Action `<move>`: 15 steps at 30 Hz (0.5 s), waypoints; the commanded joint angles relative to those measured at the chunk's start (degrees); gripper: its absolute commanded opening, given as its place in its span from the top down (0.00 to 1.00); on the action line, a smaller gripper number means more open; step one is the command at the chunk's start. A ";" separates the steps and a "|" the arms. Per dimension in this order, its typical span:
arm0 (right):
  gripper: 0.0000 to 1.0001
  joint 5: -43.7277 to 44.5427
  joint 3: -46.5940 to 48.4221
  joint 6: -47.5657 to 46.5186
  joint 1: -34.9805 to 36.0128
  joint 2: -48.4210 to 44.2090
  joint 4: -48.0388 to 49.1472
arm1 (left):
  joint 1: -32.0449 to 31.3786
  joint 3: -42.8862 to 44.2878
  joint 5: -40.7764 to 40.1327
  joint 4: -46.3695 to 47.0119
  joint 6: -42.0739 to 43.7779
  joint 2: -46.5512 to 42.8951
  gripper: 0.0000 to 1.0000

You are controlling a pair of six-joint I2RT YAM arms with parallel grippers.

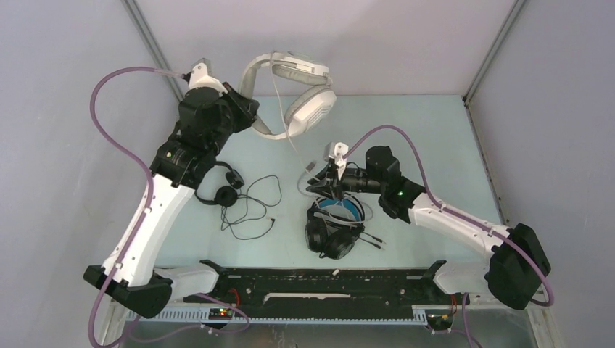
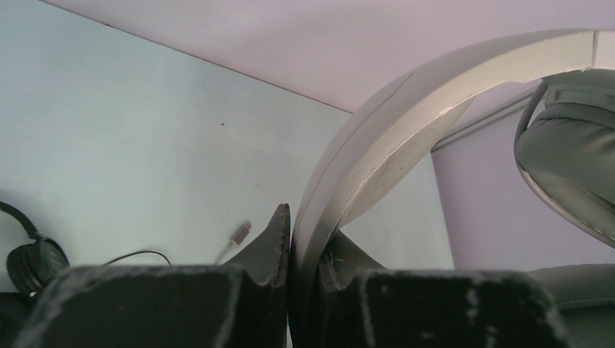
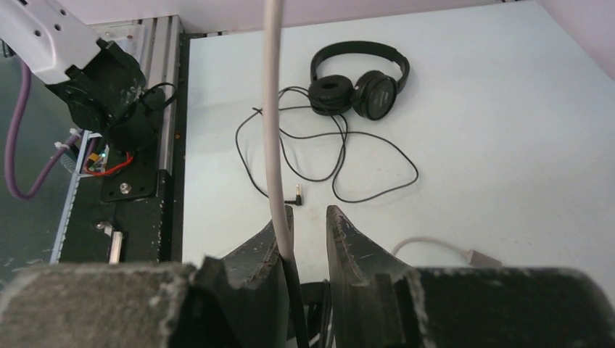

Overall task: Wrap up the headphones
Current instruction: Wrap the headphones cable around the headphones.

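Observation:
My left gripper (image 1: 246, 116) (image 2: 310, 225) is shut on the headband of the big white-grey headphones (image 1: 301, 98) (image 2: 406, 123) and holds them raised at the back of the table. Their pale cord (image 1: 294, 141) (image 3: 272, 109) hangs down toward my right gripper (image 1: 319, 187) (image 3: 310, 212). That gripper is open, with the cord lying against the inner face of one finger. The cord's plug (image 3: 482, 257) (image 2: 239, 232) rests on the table. The bulky black headphones with the blue-lined headband (image 1: 333, 225) lie just below the right gripper. The small thin black headphones (image 1: 221, 185) (image 3: 359, 87) lie at the left.
The small pair's thin black cord (image 1: 254, 210) (image 3: 341, 152) sprawls loose over the table, ending in a jack (image 3: 297, 194). A black rail (image 1: 319, 283) runs along the near edge between the arm bases. Grey walls close in the back and sides.

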 commanded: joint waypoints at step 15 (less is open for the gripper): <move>1.00 0.24 -2.67 7.36 -12.12 1.87 12.89 | 6.46 1.07 30.40 10.41 -6.56 -4.52 1.00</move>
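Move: The white headphones' cable already runs between my loosely open right fingertips. From that hand the white headphones hang about 15 cm ahead, 4 cm left and some 18 cm higher. The black headphones lie about 22 cm below it, 1 cm ahead and 6 cm right, and the white plug 24 cm down and about 16 cm straight ahead. My left hand grips the headband, with the white headphones' middle about 8 cm to its right, 4 cm ahead and 2 cm up. I sweep my right hand forward about 6 cm and 3 to 4 cm to the right, sinking slightly, well below the white headphones, and shut its fingers to pinch the cable. Meanwhile my left hand keeps its grip on the headband, lifts it a couple of centimetres while easing back and slightly right, and turns some 10 degrees clockwise, its left side rolling down. ##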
